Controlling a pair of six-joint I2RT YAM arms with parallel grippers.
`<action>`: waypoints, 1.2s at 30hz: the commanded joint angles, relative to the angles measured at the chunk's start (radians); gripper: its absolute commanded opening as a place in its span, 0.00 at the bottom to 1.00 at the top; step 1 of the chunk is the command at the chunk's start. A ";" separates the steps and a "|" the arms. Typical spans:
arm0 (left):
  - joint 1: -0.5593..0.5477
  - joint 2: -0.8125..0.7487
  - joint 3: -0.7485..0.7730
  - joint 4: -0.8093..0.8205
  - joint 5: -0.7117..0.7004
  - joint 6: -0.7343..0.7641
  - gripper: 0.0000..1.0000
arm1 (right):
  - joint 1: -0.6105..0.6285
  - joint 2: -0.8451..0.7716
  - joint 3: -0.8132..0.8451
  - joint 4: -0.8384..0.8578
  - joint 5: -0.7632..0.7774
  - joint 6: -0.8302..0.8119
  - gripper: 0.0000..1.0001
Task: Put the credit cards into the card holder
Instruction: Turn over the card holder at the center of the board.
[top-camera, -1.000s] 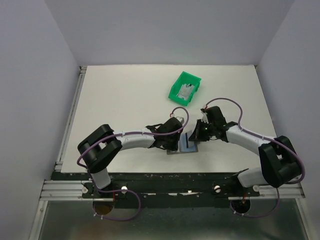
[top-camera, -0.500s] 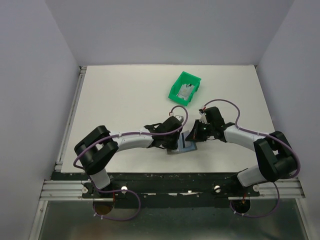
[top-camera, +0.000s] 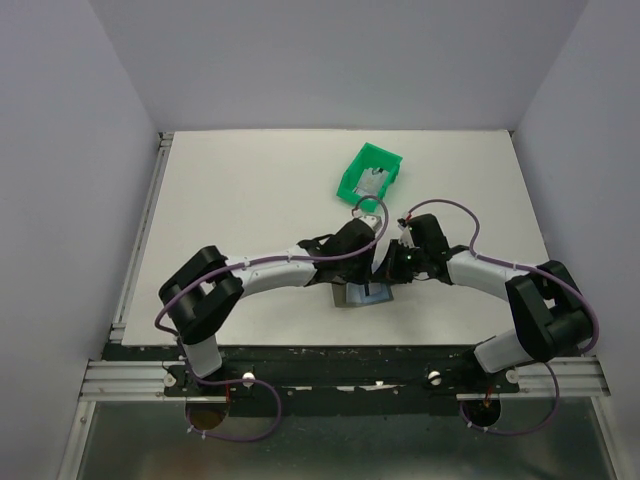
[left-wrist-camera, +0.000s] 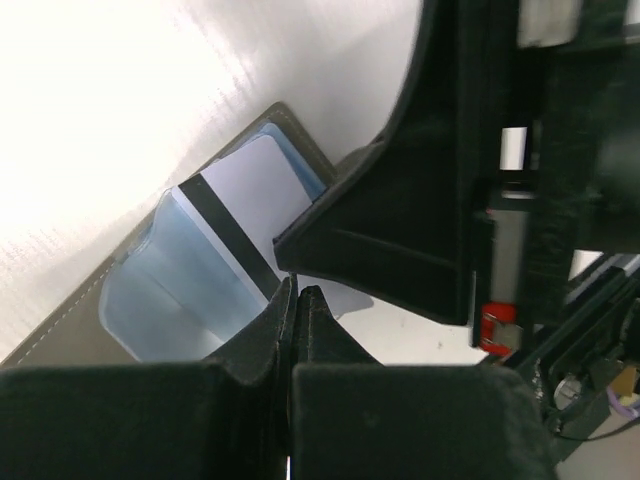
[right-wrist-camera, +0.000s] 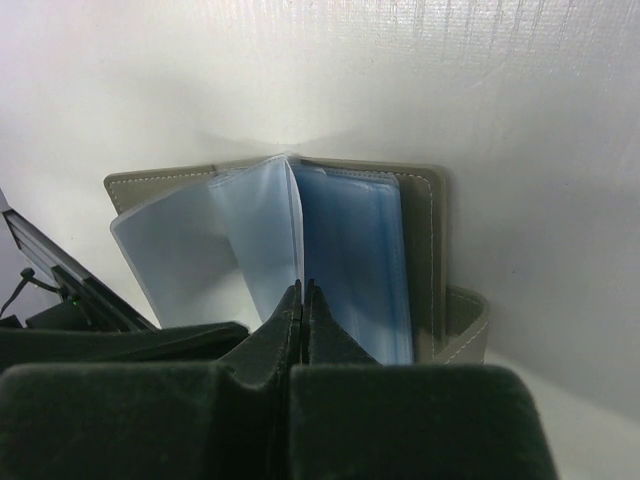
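Note:
The card holder (right-wrist-camera: 425, 215) lies open on the table, its light blue sleeves fanned out; it also shows under both grippers from above (top-camera: 352, 298). A whitish credit card (left-wrist-camera: 262, 190) with a dark stripe rests among the sleeves. My left gripper (left-wrist-camera: 297, 290) is shut, with its tips at that card's near edge and nothing visibly between them. One sleeve leaf (right-wrist-camera: 268, 225) stands upright, and my right gripper (right-wrist-camera: 303, 290) is shut on its lower edge. The two grippers, left (top-camera: 370, 266) and right (top-camera: 389, 270), meet over the holder. Another credit card (top-camera: 372, 183) lies in the green bin.
The green plastic bin (top-camera: 352, 185) stands on the white table behind the grippers, slightly to the right of centre. The right gripper's black body (left-wrist-camera: 420, 200) fills the upper right of the left wrist view, very close to my left fingers. Grey walls enclose the table.
The left wrist has swung away from the near edge and to the right, rising over the holder. The right gripper has edged left. The holder has shifted slightly left.

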 joint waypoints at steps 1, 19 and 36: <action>0.000 0.068 0.008 -0.002 0.007 0.012 0.00 | 0.006 0.024 -0.034 -0.035 0.018 -0.004 0.00; 0.002 0.066 -0.179 0.029 -0.023 -0.035 0.00 | 0.003 -0.093 -0.028 -0.145 0.127 0.022 0.01; 0.003 -0.056 -0.242 -0.026 -0.098 -0.032 0.00 | 0.006 -0.068 -0.031 -0.192 0.185 -0.010 0.00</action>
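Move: The clear sleeve of the open card holder is about 5 cm below the left hand, roughly 1 cm back and 1 cm to its left. The right hand, already pinching the striped card, has that sleeve about 2 cm to its left, level with it fore and aft and 1 cm below. The holder's strap lies about 5 cm to the right hand's right and 1 cm back; the green basket is some 24 cm ahead of the left hand, straight out. Straight down first: the left hand, fingers still shut, drops about 5 cm and sets its tips on the clear sleeve beside the card, then slides at that height left and a little back, away from the card. The right hand keeps its pinch on the card, waits, then draws the card about 2 cm to the right and slightly back. ##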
